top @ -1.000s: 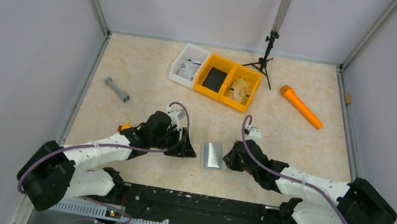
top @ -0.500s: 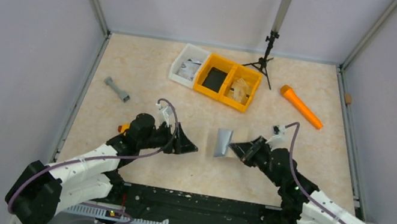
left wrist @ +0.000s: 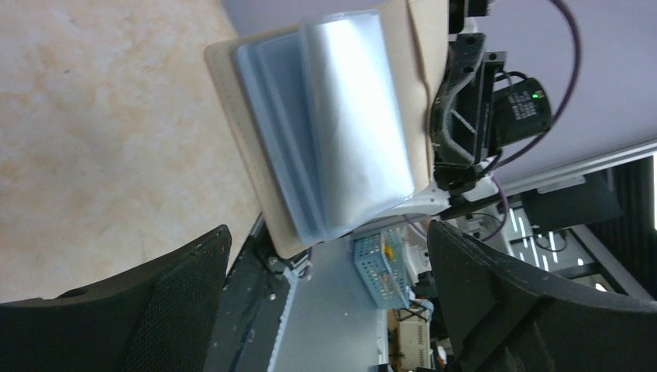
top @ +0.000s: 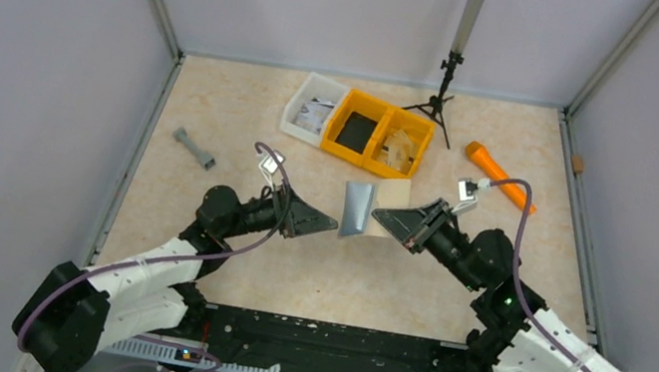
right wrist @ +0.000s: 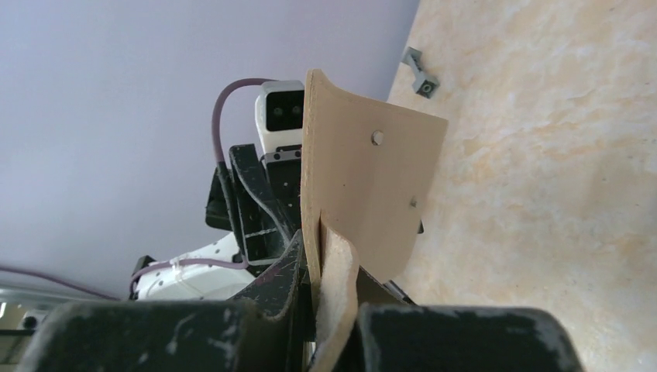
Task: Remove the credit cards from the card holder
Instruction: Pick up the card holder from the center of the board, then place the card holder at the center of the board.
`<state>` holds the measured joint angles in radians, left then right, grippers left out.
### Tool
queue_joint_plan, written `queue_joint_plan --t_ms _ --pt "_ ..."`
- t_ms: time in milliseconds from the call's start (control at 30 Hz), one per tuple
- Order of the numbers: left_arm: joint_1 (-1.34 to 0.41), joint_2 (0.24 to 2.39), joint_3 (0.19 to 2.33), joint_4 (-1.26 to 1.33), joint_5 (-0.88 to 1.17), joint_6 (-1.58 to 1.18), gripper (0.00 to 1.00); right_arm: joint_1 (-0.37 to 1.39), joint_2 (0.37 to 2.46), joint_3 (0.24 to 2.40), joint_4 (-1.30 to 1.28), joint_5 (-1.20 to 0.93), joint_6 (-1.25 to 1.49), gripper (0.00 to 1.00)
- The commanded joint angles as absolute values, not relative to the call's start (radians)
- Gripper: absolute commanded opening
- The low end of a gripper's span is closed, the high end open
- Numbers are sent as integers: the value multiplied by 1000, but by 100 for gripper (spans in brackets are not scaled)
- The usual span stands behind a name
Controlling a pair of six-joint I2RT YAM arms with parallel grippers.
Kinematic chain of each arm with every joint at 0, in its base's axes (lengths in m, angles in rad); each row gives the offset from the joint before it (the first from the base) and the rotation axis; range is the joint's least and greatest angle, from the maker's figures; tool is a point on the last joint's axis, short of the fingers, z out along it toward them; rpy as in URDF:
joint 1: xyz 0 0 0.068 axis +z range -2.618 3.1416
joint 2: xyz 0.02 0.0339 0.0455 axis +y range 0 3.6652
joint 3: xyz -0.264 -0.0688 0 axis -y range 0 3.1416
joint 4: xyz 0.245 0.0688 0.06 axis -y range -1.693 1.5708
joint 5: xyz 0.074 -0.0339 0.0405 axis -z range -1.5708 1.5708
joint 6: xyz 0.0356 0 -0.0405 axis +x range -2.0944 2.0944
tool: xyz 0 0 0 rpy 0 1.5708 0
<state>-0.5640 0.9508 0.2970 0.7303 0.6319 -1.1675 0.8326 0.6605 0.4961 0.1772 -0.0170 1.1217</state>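
The card holder (top: 358,209) hangs above the table's middle, held upright, its tan face (right wrist: 364,186) towards the right wrist camera. My right gripper (top: 379,218) is shut on its tan edge (right wrist: 335,310). In the left wrist view the card holder (left wrist: 333,116) shows a shiny blue-grey face with stacked leaves; I cannot tell whether these are the credit cards. My left gripper (top: 332,224) stands open just left of the holder, apart from it, with the holder's lower end (left wrist: 329,232) ahead of the gap between its fingers (left wrist: 186,271).
A white bin (top: 313,109) and a yellow two-compartment bin (top: 380,136) sit at the back. An orange tool (top: 501,177) lies back right and a small tripod (top: 442,94) stands behind the bins. A grey dumbbell-shaped piece (top: 194,148) lies at the left.
The right gripper shut on the card holder and lifted it up and away from the near edge. The left gripper followed alongside and opened wide.
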Motion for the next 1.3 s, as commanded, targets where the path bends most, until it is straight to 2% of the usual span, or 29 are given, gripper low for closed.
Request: queue_joint_plan --t_ms 0,333,533,833,1067,1267 --pt "-559 974 290 1005 682 -1317 99 827 685 577 282 -93 1152 0" --pt "-560 1031 308 1104 754 -1348 97 826 735 573 362 -160 1184 0" --pt "-557 917 320 771 657 -1210 98 826 698 619 281 -126 1146 0" --pt "-558 1012 352 951 742 -1298 99 826 755 615 382 -175 1194 0" --pt "-556 1051 325 1259 768 -1441 99 825 773 571 412 -176 1210 0" --pt "-546 967 306 1139 752 -1377 93 826 727 572 234 -96 1133 0"
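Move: To the left hand's right, about 8 cm off, the card holder hangs some 4 cm farther ahead and slightly above, its clear sleeves facing that hand. The right hand already grips its edge, so its middle lies only about 2 cm ahead and 2 cm left of that hand. On the table below, the yellow bins stand about 29 cm ahead and 8 cm right of the left hand, the white bin about 33 cm ahead and 6 cm left. Lifting the pinched card holder about 4 cm higher, the right hand keeps its grip, carries the holder some 2.5 cm left towards the left hand and swings slightly counter-clockwise. The left hand, fingers still wide open, rises, sinks a little, then rises again to about 5 cm up, easing back 2 cm and tipping its fingertips upward roughly 15 degrees beside the sleeves. ##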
